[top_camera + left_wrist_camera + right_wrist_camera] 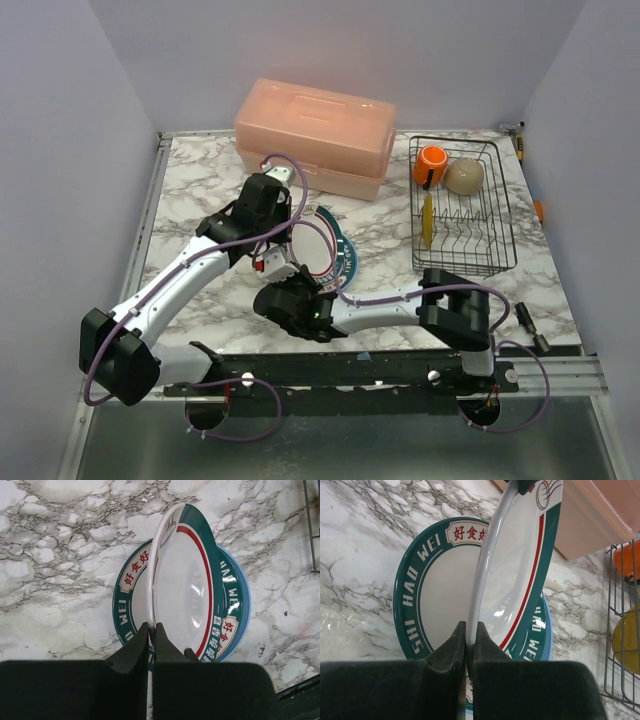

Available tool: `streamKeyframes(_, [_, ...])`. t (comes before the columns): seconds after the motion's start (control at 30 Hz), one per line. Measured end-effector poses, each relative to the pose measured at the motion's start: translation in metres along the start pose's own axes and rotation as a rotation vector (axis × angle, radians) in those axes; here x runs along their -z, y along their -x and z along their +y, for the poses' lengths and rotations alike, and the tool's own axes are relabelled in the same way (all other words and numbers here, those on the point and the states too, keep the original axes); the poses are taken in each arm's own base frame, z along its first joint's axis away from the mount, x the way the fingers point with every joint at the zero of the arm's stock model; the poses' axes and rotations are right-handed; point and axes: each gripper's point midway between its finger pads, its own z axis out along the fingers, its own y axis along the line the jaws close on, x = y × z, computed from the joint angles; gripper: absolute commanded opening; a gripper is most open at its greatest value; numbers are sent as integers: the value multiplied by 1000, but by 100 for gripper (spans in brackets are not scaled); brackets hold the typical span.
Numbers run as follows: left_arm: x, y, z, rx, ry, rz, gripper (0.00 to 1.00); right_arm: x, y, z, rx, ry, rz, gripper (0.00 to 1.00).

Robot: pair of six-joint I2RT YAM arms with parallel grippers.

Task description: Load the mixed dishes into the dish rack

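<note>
A white plate with a green and red rim stands tilted on edge above the marble table. My left gripper is shut on one side of its rim, and my right gripper is shut lower down on the same side. Under it lie a flat green-rimmed plate and a blue plate. At the right, the black wire dish rack holds an orange mug, a cream bowl and a yellow plate standing upright.
A big pink plastic lidded box stands at the back, just behind the plates. Purple-grey walls close in the table on the left, back and right. A small dark tool lies near the front right edge.
</note>
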Motion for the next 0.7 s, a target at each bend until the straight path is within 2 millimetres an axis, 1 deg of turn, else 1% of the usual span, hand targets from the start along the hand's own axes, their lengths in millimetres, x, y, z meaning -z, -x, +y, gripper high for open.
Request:
streamKeyframes(0.07, [2, 1, -2, 0, -4, -5, 22, 3, 2, -2, -8, 36, -3, 0])
streamKeyframes(0.17, [8, 5, -1, 0, -1, -28, 58, 7, 8, -4, -39, 86, -16, 0])
streamKeyframes(0.23, [13, 6, 5, -1, 20, -50, 71, 10, 11, -8, -60, 100, -24, 0])
streamKeyframes(0.27, [18, 7, 8, 0, 29, -71, 75, 11, 13, -9, -68, 109, -28, 0])
streamKeyframes(0.33, [29, 8, 16, 8, 45, -115, 82, 13, 15, -11, -83, 129, -33, 0])
streamKeyframes(0.4, [41, 10, 22, 13, 56, -163, 84, 16, 19, -10, -109, 154, -43, 0])
streamKeyframes(0.47, [59, 14, 34, 23, 89, -250, 85, 17, 21, -12, -131, 165, -51, 0])
streamKeyframes(0.57, [78, 20, 44, 40, 115, -347, 85, 19, 21, -16, -167, 203, -56, 0])
streamKeyframes(0.7, [99, 29, 56, 69, 161, -457, 86, 21, 23, -26, -233, 262, -58, 0])
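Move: Both hands pinch the rim of one slanting plate. Its middle lies about 6 cm ahead and 4 cm right of the right hand, and some 7 cm right of and 7 cm below the left. The stacked plates lie beneath it, 9 cm below the right hand. From the right hand, the dish rack is roughly 19 cm ahead and 39 cm right, with the yellow plate standing in it 14 cm ahead and 30 cm right. The left fingers let go of the rim, opening wide, and that hand pulls clear to the left and up, about 8 cm each way and slightly back, its fingers tipping up. The right hand keeps its pinch and raises the plate some 4 cm above the stack, rolling its left side up about 15 degrees while turning a little counter-clockwise. ##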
